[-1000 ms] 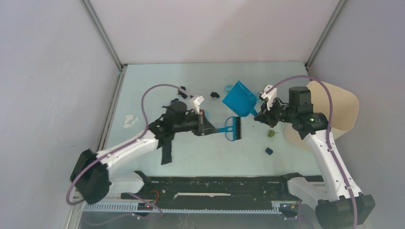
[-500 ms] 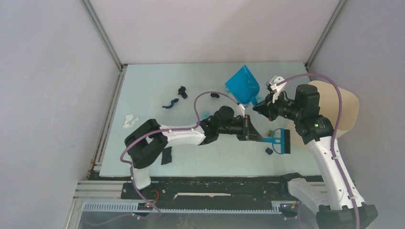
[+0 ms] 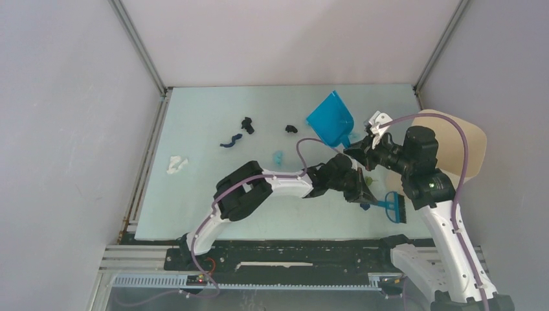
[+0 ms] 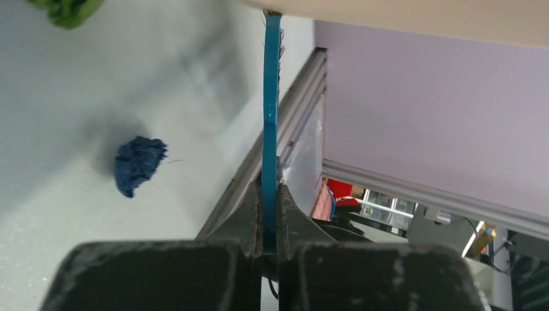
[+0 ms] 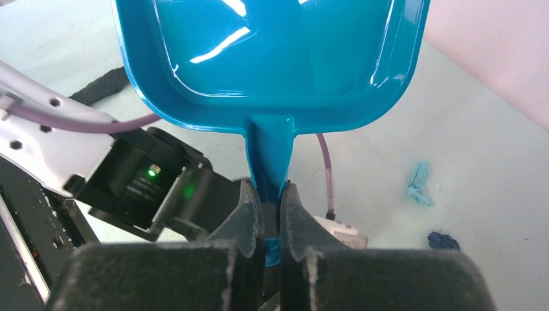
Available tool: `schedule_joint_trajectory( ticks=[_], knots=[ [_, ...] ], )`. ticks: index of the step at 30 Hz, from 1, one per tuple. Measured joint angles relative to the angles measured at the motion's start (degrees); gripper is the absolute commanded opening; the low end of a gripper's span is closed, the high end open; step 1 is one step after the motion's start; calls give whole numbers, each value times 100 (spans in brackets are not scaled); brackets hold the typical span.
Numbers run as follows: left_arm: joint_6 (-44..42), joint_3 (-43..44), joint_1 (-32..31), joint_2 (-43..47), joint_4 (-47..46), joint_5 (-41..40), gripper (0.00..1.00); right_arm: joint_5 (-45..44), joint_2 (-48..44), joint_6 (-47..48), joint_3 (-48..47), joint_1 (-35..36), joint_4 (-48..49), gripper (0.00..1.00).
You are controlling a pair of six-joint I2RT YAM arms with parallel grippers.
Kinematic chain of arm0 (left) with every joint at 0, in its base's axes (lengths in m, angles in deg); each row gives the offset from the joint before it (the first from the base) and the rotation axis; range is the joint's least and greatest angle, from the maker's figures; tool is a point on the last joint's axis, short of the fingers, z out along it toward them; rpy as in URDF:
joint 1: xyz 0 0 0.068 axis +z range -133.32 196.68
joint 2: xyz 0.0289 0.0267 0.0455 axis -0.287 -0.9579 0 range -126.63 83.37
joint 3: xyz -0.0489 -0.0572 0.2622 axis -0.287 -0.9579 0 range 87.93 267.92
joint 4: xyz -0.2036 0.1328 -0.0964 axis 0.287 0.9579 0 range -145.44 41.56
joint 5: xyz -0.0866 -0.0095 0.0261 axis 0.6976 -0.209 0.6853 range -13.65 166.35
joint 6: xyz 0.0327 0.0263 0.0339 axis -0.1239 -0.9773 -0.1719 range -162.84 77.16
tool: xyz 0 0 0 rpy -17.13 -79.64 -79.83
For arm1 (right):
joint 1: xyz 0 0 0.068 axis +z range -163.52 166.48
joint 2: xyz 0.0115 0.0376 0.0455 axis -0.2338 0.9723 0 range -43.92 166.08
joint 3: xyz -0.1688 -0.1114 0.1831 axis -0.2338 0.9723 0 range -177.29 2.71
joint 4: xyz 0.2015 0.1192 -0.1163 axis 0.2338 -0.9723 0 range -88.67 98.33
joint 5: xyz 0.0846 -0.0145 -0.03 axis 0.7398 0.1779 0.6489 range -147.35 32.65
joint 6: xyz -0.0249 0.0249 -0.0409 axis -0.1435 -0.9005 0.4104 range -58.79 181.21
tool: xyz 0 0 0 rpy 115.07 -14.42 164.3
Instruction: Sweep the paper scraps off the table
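My left gripper [image 3: 364, 196] [image 4: 270, 217] is shut on the thin handle of the blue hand brush [image 3: 393, 208] [image 4: 271, 110], held near the table's [image 3: 194, 194] right front edge. A dark blue paper scrap [image 4: 137, 164] lies just left of the brush, and a green one [image 3: 368, 181] [image 4: 65, 8] lies farther back. My right gripper [image 3: 353, 149] [image 5: 272, 217] is shut on the handle of the blue dustpan [image 3: 330, 119] [image 5: 272, 58], which is tilted up above the table. Black scraps [image 3: 246, 123] [image 3: 291, 128], a dark blue strip [image 3: 230, 141], a light blue scrap [image 3: 278, 157] [image 5: 419, 184] and a white one [image 3: 175, 164] lie to the left.
A tall beige bin [image 3: 476, 146] stands off the table's right edge, behind my right arm. Its rim [image 4: 421, 16] shows above the brush in the left wrist view. The grey frame rail [image 4: 285, 136] runs just beyond the brush. My left arm [image 5: 149, 181] stretches under the dustpan.
My left arm has swung far to the right, carrying the brush from the table's middle to the right front edge. The right gripper has lifted the dustpan slightly higher.
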Motion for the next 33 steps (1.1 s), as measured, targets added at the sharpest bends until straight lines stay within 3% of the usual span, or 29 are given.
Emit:
schedule_joint_trajectory(
  ticks=[8, 13, 19, 28, 33],
  knots=[
    [195, 313, -42, -323, 1064, -238, 0, -39, -175, 24, 162, 116, 20, 0],
    [-243, 262, 46, -79, 1679, -389, 0, -39, -186, 61, 219, 151, 17, 0],
    [-1434, -297, 439, 1067, 2951, -726, 0, -7, -173, 149, 278, 160, 17, 0],
    [-3279, -1134, 1987, 2881, 4883, -1718, 0, 22, -90, 162, 308, 72, 22, 0],
    [-3856, -981, 2028, 3663, 5235, -2170, 0, 15, 35, 133, 341, -96, 59, 0]
  ],
)
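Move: Almost right under the left hand, about 2 cm ahead and some 10 cm down, lies the dark blue paper scrap. The brush head it holds sticks out about 10 cm to its right, level fore and aft and 5 cm lower. The green scrap lies some 11 cm ahead and 2 cm right, on the table. From the right hand, the dark blue scrap is about 7 cm back, 10 cm right and 28 cm below. Lowering the brush about 5 cm on the far right side of the dark blue scrap, the left hand then sweeps it fast to the left, over 25 cm, curving forward about 11 cm and rising at the end. The handle, still pinched, tips some 30 degrees steeper and swings forward. The right hand keeps hold of the dustpan, sinking slightly. ##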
